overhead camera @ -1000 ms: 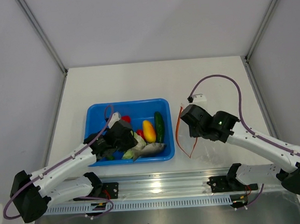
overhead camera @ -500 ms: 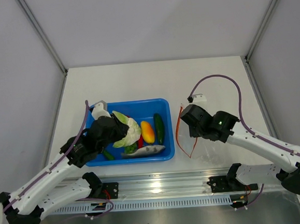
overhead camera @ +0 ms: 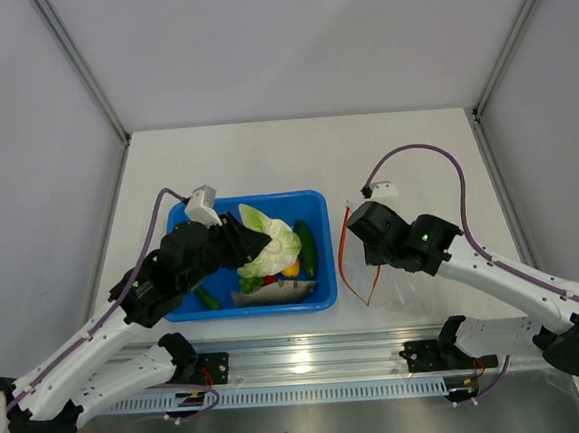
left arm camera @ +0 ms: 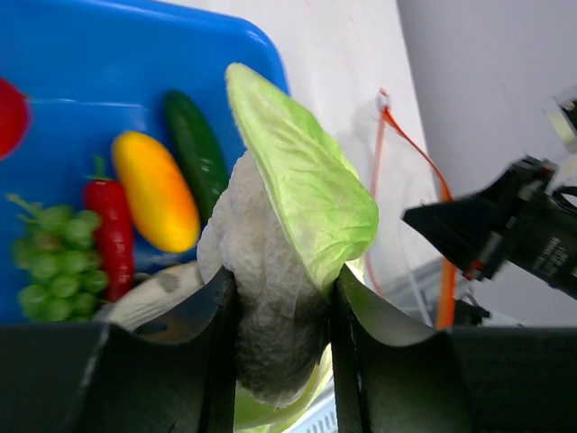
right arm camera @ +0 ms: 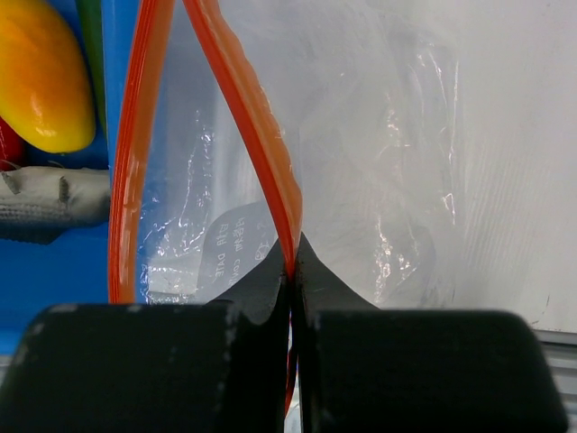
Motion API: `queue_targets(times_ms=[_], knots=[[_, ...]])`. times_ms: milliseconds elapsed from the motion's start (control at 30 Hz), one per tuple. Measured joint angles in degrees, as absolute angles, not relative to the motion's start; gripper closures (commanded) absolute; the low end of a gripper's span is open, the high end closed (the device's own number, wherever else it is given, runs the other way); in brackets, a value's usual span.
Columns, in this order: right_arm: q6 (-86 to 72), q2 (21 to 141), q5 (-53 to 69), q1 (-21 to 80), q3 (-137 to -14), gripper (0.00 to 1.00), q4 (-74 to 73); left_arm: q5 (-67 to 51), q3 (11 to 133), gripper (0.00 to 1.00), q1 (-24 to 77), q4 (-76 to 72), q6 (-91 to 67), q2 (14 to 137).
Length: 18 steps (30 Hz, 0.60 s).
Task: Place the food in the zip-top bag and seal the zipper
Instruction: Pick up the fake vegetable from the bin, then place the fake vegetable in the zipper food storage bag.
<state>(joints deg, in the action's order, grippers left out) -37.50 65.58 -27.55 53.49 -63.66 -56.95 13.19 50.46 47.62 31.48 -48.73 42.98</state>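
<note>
My left gripper (overhead camera: 255, 245) (left arm camera: 281, 298) is shut on the white cauliflower (overhead camera: 272, 244) (left arm camera: 270, 280) with its green leaf, held above the blue tray (overhead camera: 195, 210). Under it in the tray lie the mango (left arm camera: 155, 191), cucumber (overhead camera: 308, 247) (left arm camera: 195, 150), red chili (left arm camera: 112, 231), green grapes (left arm camera: 56, 263) and grey fish (overhead camera: 276, 294). To the tray's right, the clear zip-top bag (overhead camera: 400, 288) (right arm camera: 361, 171) stands with its mouth open. My right gripper (overhead camera: 365, 239) (right arm camera: 292, 263) is shut on one side of its orange zipper (overhead camera: 345, 257) (right arm camera: 257, 126).
The tray's right wall (overhead camera: 327, 254) lies between the lifted cauliflower and the bag's mouth. A metal rail (overhead camera: 311, 360) runs along the near edge. A small white camera block (overhead camera: 384, 187) is mounted on the right gripper.
The left arm has lifted the cauliflower out of the tray and holds it above the tray. The right arm and bag have stayed put.
</note>
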Motion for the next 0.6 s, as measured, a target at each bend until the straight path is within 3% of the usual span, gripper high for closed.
queue_targets(times_ms=[267,600], knots=[[-37.52,66.26,-26.96,53.49,-63.66,1.0,-55.96,0.8,50.46,1.0,47.79,22.41,-52.8,49.69],[-37.52,66.65,-26.46,53.49,-63.68,1.0,-55.05,-5.45,51.59,0.99,51.68,15.42,-56.71,57.25]])
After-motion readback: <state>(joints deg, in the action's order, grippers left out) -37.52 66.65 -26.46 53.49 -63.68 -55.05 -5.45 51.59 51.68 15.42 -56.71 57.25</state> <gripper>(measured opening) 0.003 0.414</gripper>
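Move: Over the middle of the blue bin, the left hand already holds the cauliflower aloft; the open mouth of the zip-top bag lies about 21 cm to its right, 3 cm back and 8 cm lower. Beneath on the bin floor, the cucumber is some 10 cm right and 5 cm ahead, the yellow mango 6 cm right and level, and the fish 2 cm right and 6 cm back. The bag's mouth is 3 cm left and 2 cm ahead of the right hand. Carrying the cauliflower rightward by about 10 cm, the left hand passes over the bin towards the open bag, easing a couple of centimetres back and staying at nearly the same height. The wrist swings clockwise some 20 degrees and tips a little as it goes, the fingers keeping their grip. The right hand keeps pinching the bag's rim, drifting barely a centimetre left. ##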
